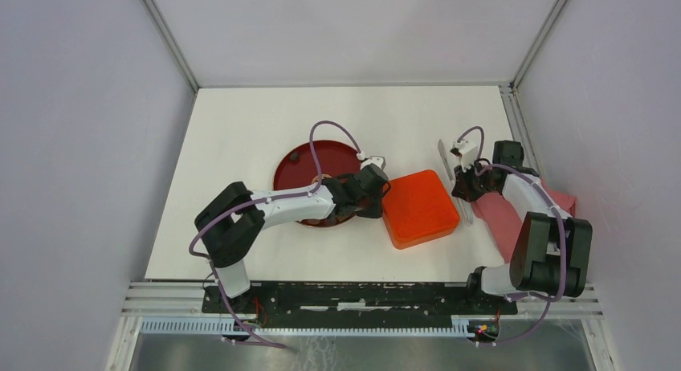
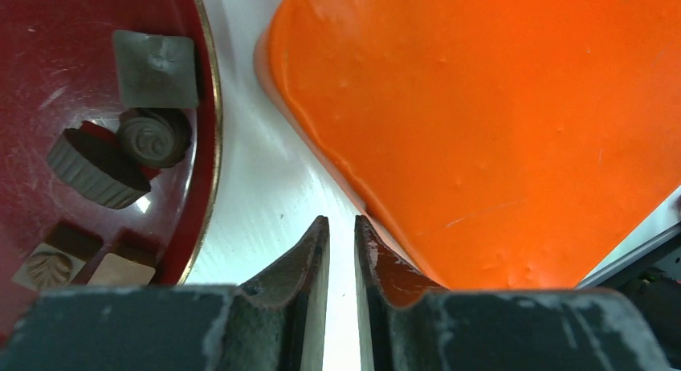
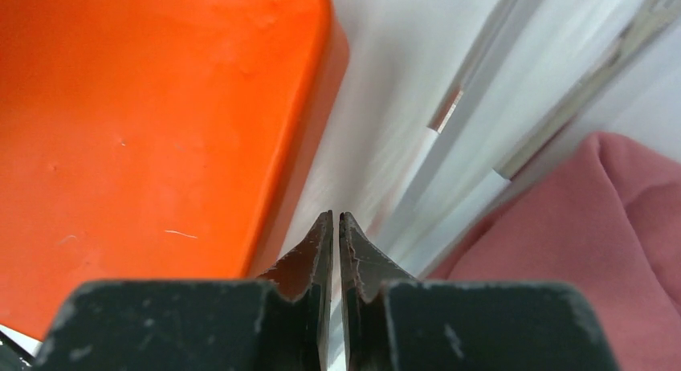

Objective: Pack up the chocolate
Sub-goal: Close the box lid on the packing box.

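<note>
Several pieces of chocolate lie on the dark red plate [image 1: 281,174]: a dark square [image 2: 155,68], a round swirl [image 2: 155,136], a fluted cup [image 2: 96,169] and two lighter squares [image 2: 48,262]. The square orange box [image 1: 419,208] sits right of the plate; its smooth top [image 2: 498,130] and sides show. My left gripper [image 2: 341,225] hangs low over the white strip between plate and box, its jaws a narrow slit apart and empty. My right gripper [image 3: 336,218] is at the box's right edge [image 3: 313,130], jaws pressed almost together, holding nothing.
A pink cloth [image 1: 514,218] lies at the table's right edge, close beside my right gripper [image 1: 463,190]. Two long utensils with pale handles rest between the box and the cloth. My left arm reaches across the plate's near half [image 1: 321,202].
</note>
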### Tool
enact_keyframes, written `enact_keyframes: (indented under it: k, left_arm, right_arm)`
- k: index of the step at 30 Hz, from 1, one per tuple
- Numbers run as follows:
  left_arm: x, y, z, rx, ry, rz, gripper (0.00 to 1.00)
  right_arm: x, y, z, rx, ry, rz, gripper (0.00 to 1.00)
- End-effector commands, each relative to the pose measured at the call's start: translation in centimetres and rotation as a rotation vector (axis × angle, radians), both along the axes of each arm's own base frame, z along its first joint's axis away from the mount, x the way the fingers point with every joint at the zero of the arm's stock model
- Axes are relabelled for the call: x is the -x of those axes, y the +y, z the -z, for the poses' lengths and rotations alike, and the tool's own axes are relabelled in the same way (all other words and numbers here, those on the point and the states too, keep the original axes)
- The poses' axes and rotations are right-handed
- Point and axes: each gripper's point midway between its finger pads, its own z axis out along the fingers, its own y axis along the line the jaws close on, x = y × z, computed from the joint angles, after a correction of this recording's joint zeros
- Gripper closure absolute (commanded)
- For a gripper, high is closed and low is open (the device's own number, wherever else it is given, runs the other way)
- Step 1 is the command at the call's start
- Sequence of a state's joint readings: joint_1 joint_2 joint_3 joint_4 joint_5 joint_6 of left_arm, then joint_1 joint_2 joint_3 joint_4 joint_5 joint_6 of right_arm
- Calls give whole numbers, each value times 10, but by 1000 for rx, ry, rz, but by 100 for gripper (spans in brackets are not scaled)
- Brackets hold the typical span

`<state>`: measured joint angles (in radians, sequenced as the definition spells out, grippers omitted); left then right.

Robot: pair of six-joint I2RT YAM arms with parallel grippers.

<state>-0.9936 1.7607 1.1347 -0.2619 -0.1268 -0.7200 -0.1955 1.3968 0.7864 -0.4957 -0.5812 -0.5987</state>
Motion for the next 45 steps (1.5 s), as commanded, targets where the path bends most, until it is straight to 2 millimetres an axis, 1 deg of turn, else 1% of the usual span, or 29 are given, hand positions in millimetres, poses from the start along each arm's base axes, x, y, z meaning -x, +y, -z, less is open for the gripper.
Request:
enact_keyframes:
  k: [1,5,11,13,15,18,19,20,22,23,25,26,28,29,31,32,34,35,36,37,39,40,41,43,44,45]
  left_arm:
    - [-4,-12,-10,10,-9,-37,76]
    - [-9,-15,-12,1,-21,-38,77]
    - [-13,-24,-15,-2,-27,-21,77]
    - [-12,-25,-14,-6,-22,-12,77]
    - [-9,-22,-11,-13,-18,-8,77]
    - [-6,-15,-8,-23,-14,-11,77]
    - [-5,-13,-10,-22,-16,-9,77]
    - [-4,-13,-12,-19,-17,-2,77]
    - [-1,-11,-20,-5,-27,15,76]
    - [0,-10,-26,-1,-36,23,76]
    - [2,0,-42,0,-70,31,74]
    - [2,6,-50,0,-91,31,72]
    - [3,20,-64,2,-139,28,64]
    - [3,26,-72,3,-167,32,60]
    - [-1,38,-88,-4,-239,37,51]
    - [-5,41,-98,1,-281,44,46]
    - [-18,41,-115,36,-343,55,36]
    - [-24,35,-122,80,-360,81,30]
    - [-32,31,-127,130,-368,96,25]
    - [-38,23,-132,200,-367,129,21]
    - [-49,8,-140,339,-361,206,17]
    - [-59,0,-139,374,-360,226,17]
    - [-64,-5,-138,387,-353,255,17]
    - [-76,-16,-130,362,-353,291,18]
    - [-79,-23,-127,356,-348,318,19]
    - [-83,-28,-117,340,-331,332,24]
  right_arm:
    - [1,7,3,5,8,-23,89]
    - [6,16,6,-14,26,-60,90]
    - [20,41,3,-116,69,-171,90]
    - [21,43,3,-118,80,-180,91]
    - [18,35,6,-71,79,-159,91]
    - [9,14,5,11,52,-96,89]
    - [5,6,1,33,34,-70,87]
    - [3,-2,-3,50,16,-44,83]
    - [-3,-18,-14,91,-36,-3,74]
    - [-5,-23,-20,106,-60,9,71]
    - [-8,-29,-35,126,-121,9,68]
    - [-8,-27,-43,129,-154,-8,66]
    - [-7,-19,-59,118,-223,-72,63]
    - [-5,-11,-68,100,-261,-124,62]
    - [3,6,-85,69,-340,-255,56]
    - [8,17,-95,40,-390,-325,50]
    - [24,37,-109,11,-492,-496,33]
    - [36,48,-113,2,-550,-599,19]
    - [47,56,-115,5,-606,-681,7]
    - [60,64,-112,4,-656,-770,2]
    - [87,78,-100,31,-756,-963,2]
    - [98,83,-93,35,-789,-1037,2]
    - [105,87,-87,32,-794,-1076,2]
    - [113,92,-78,26,-787,-1122,2]
    - [117,94,-75,30,-792,-1143,2]
    - [119,95,-72,34,-790,-1156,2]
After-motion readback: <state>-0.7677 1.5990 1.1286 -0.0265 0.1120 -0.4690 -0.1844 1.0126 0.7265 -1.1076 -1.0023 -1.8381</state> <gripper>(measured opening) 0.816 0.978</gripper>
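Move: The packing box, with its lid on, sits between the hands. Its middle is about 7 cm right and 3 cm ahead of the left fingers, 9 cm left and 3 cm back from the right ones, and a couple of cm lower than both. The plate's centre is some 15 cm left and 9 cm ahead of the left hand. From the right hand, the tongs lie about 3 cm ahead and 1 cm right, the pink cloth 14 cm right and 5 cm back. Keep the left fingers at the lid's left edge, and work the right ones about 2 cm left, then back and down, along its right edge. Then lift both clear, opening wide: the left rises and swings forward past the box, while the right eases outward, climbs some 10 cm, and swings back and left, turning counter-clockwise towards the near-right corner. ##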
